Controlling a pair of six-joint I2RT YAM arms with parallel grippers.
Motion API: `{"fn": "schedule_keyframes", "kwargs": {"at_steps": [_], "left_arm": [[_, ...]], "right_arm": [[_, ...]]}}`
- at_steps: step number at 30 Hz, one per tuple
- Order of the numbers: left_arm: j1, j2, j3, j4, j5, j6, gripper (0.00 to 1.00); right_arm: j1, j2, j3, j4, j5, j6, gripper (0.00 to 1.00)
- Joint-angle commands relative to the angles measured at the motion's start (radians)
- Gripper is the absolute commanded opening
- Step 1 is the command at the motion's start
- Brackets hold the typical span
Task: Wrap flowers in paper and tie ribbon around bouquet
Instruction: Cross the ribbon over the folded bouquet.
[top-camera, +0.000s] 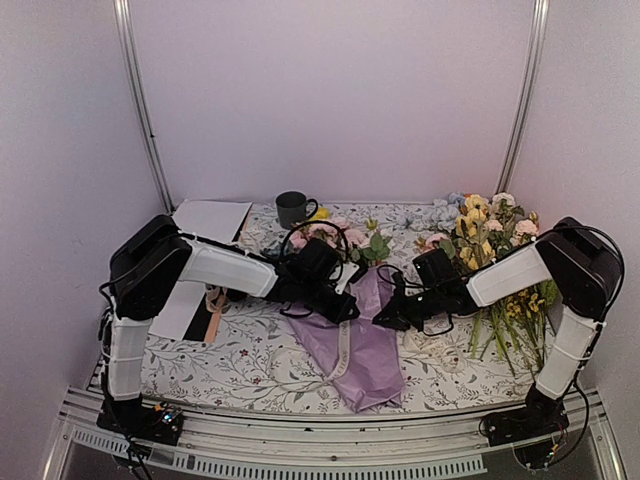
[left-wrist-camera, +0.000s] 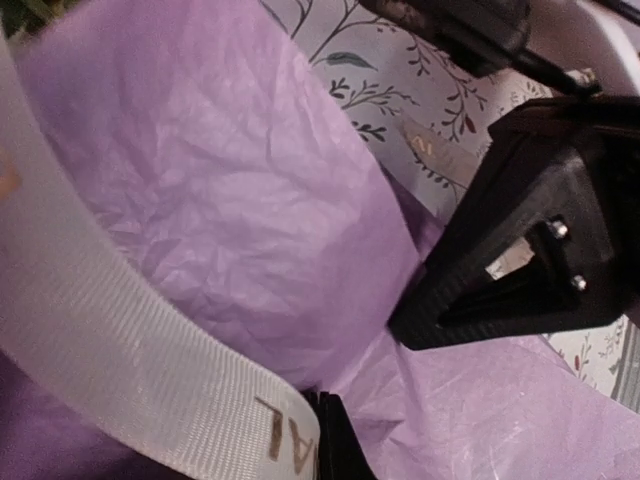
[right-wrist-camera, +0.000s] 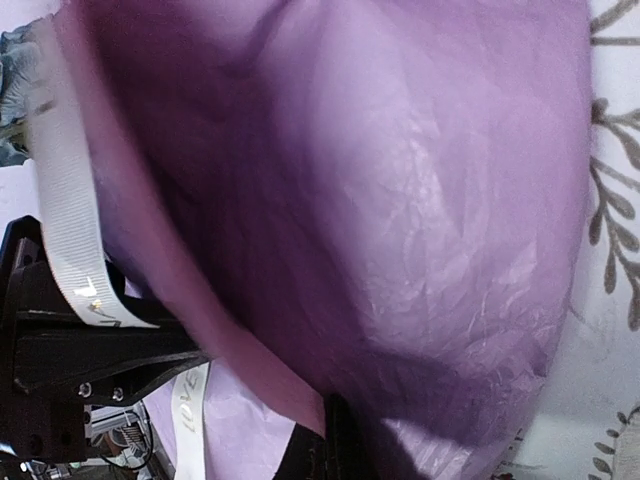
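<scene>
The lilac paper (top-camera: 362, 352) lies as a cone on the patterned cloth, narrow end toward me. The flowers (top-camera: 345, 238), pink with green leaves, show at its wide far end, so together they form the bouquet. A cream ribbon (top-camera: 342, 352) with gold lettering runs down the cone. My left gripper (top-camera: 345, 308) sits at the cone's upper left, shut on the ribbon (left-wrist-camera: 110, 330), which ends at its jaws (left-wrist-camera: 335, 445). My right gripper (top-camera: 386, 320) is at the cone's right edge, shut on a fold of the paper (right-wrist-camera: 400, 230) that runs into its jaws (right-wrist-camera: 335, 440).
A pile of loose yellow and pink long-stemmed flowers (top-camera: 495, 250) lies at the right, under my right arm. A dark mug (top-camera: 292, 208) stands at the back. A white sheet (top-camera: 212, 220) and a tan ribbon bundle (top-camera: 213, 302) lie at the left.
</scene>
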Motion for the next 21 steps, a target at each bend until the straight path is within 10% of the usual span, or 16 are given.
{"fn": "schedule_keyframes", "kwargs": {"at_steps": [1,17,21], "left_arm": [[0.003,0.064,0.073,-0.069,-0.048,0.010,0.00],[0.004,0.114,0.090,-0.124,-0.065,0.070,0.00],[0.004,0.101,0.076,-0.122,-0.059,0.075,0.00]], "right_arm": [[0.014,-0.047,-0.030,-0.058,0.055,0.014,0.00],[-0.048,-0.437,0.120,-0.917,0.326,-0.256,0.43],[-0.053,-0.463,0.121,-1.098,0.398,-0.267,0.67]]}}
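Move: The left hand, still holding one end of the ribbon, is almost on its spot on the purple-wrapped bouquet, about 1 cm ahead, 1 cm to the right and 2 cm below; the flower heads are some 17 cm ahead and 4 cm left of that hand. From the right hand, shut on the paper's edge, the ribbon's loose coil lies roughly 12 cm right, 6 cm back and 2 cm lower, with the red-patterned bowl about 17 cm right and 4 cm ahead. The right hand opens and comes free of the paper's edge, rising about 8 cm almost straight at first, then sweeping some 10 cm to the right and slightly back towards the loose ribbon coil, its fingers tipping about 20 degrees more steeply downward and ending a little over half open. Meanwhile the left hand keeps its pinch on the ribbon and eases it a centimetre or so forward, right and down onto the wrapped bouquet, then holds still there. ##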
